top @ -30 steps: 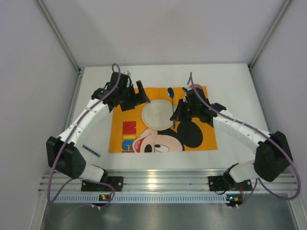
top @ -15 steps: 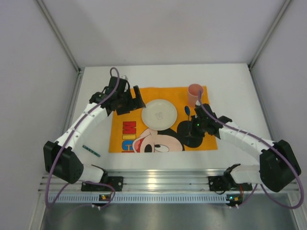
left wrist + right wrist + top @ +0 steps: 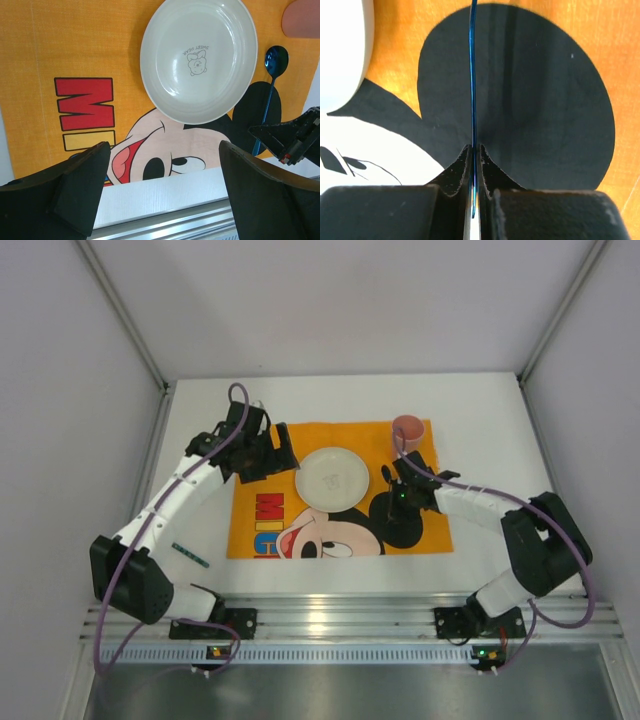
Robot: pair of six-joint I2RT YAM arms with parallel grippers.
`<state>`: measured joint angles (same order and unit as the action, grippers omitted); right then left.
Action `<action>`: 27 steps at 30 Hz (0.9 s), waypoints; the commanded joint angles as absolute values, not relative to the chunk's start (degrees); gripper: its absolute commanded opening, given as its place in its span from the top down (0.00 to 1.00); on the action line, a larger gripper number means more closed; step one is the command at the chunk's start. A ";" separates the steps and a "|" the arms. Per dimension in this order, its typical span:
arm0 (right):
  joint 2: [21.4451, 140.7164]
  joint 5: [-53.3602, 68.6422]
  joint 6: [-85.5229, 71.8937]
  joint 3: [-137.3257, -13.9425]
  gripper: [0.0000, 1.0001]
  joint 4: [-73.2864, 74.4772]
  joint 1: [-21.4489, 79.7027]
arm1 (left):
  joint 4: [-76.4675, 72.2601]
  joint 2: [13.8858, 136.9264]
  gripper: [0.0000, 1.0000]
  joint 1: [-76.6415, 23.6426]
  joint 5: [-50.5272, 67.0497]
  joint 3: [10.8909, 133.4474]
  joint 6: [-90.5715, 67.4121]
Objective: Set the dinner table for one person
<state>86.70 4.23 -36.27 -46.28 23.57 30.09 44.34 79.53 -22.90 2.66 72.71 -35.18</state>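
Note:
On the white dinner table (image 3: 490, 430) lies an orange Mickey Mouse placemat (image 3: 247, 525). A white plate (image 3: 332, 478) sits on the mat's far middle, with a pink cup (image 3: 407, 429) at its far right corner. My right gripper (image 3: 397, 496) is shut on the handle of a blue spoon (image 3: 388, 473), which lies low over the mat just right of the plate. In the right wrist view the thin spoon handle (image 3: 473, 75) runs up from between the closed gripper (image 3: 474, 150). My left gripper (image 3: 278, 454) is open and empty left of the plate. Its wrist view shows the gripper (image 3: 162, 147), the plate (image 3: 198, 55) and the spoon (image 3: 276, 58).
A small teal utensil (image 3: 190, 554) lies on the bare table left of the mat. Grey walls close in the sides and back. An aluminium rail (image 3: 340, 620) runs along the near edge. In the left wrist view the right gripper (image 3: 295, 140) shows beside the spoon.
My right gripper has brought the blue spoon from over the plate's right edge down to the mat right of the plate, uncovering the cup. The left gripper has barely shifted.

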 commanded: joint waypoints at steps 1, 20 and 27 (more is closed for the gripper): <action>88.06 2.64 -34.54 -50.18 1.00 20.21 29.18 | 45.44 77.26 0.05 -22.68 1.76 72.60 -34.37; 90.70 0.27 -32.52 -51.77 0.76 22.59 27.86 | 45.18 78.13 0.06 -22.68 0.97 71.81 -34.89; 89.13 -2.90 -31.38 -52.12 0.70 26.80 27.86 | 45.70 78.49 0.06 -22.68 0.53 72.33 -34.89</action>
<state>90.54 -0.38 -32.69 -50.76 24.97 28.58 45.17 78.98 -22.90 1.56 71.83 -34.98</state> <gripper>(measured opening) 0.301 0.942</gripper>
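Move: The spoon, already gripped by the rear part of its handle with its bowl pointing forward, is bound for a strip of placemat centred about 6 cm ahead of the right hand and 2 cm below it. From that hand the plate's middle is roughly 7 cm ahead and 13 cm to the left, the pink cup some 15 cm ahead and 3 cm right. The spoon's spot lies about 21 cm right of the idle left hand, 1 cm back and 16 cm lower. The spoon, still pinched by its handle, is carried forward about 3 cm by the right hand, low over the placemat and towards the cup, rising slightly and then settling again. Halting there, the right fingers part to about a third of their range and let go of the handle, then the hand edges about 1 cm to the right around it. ##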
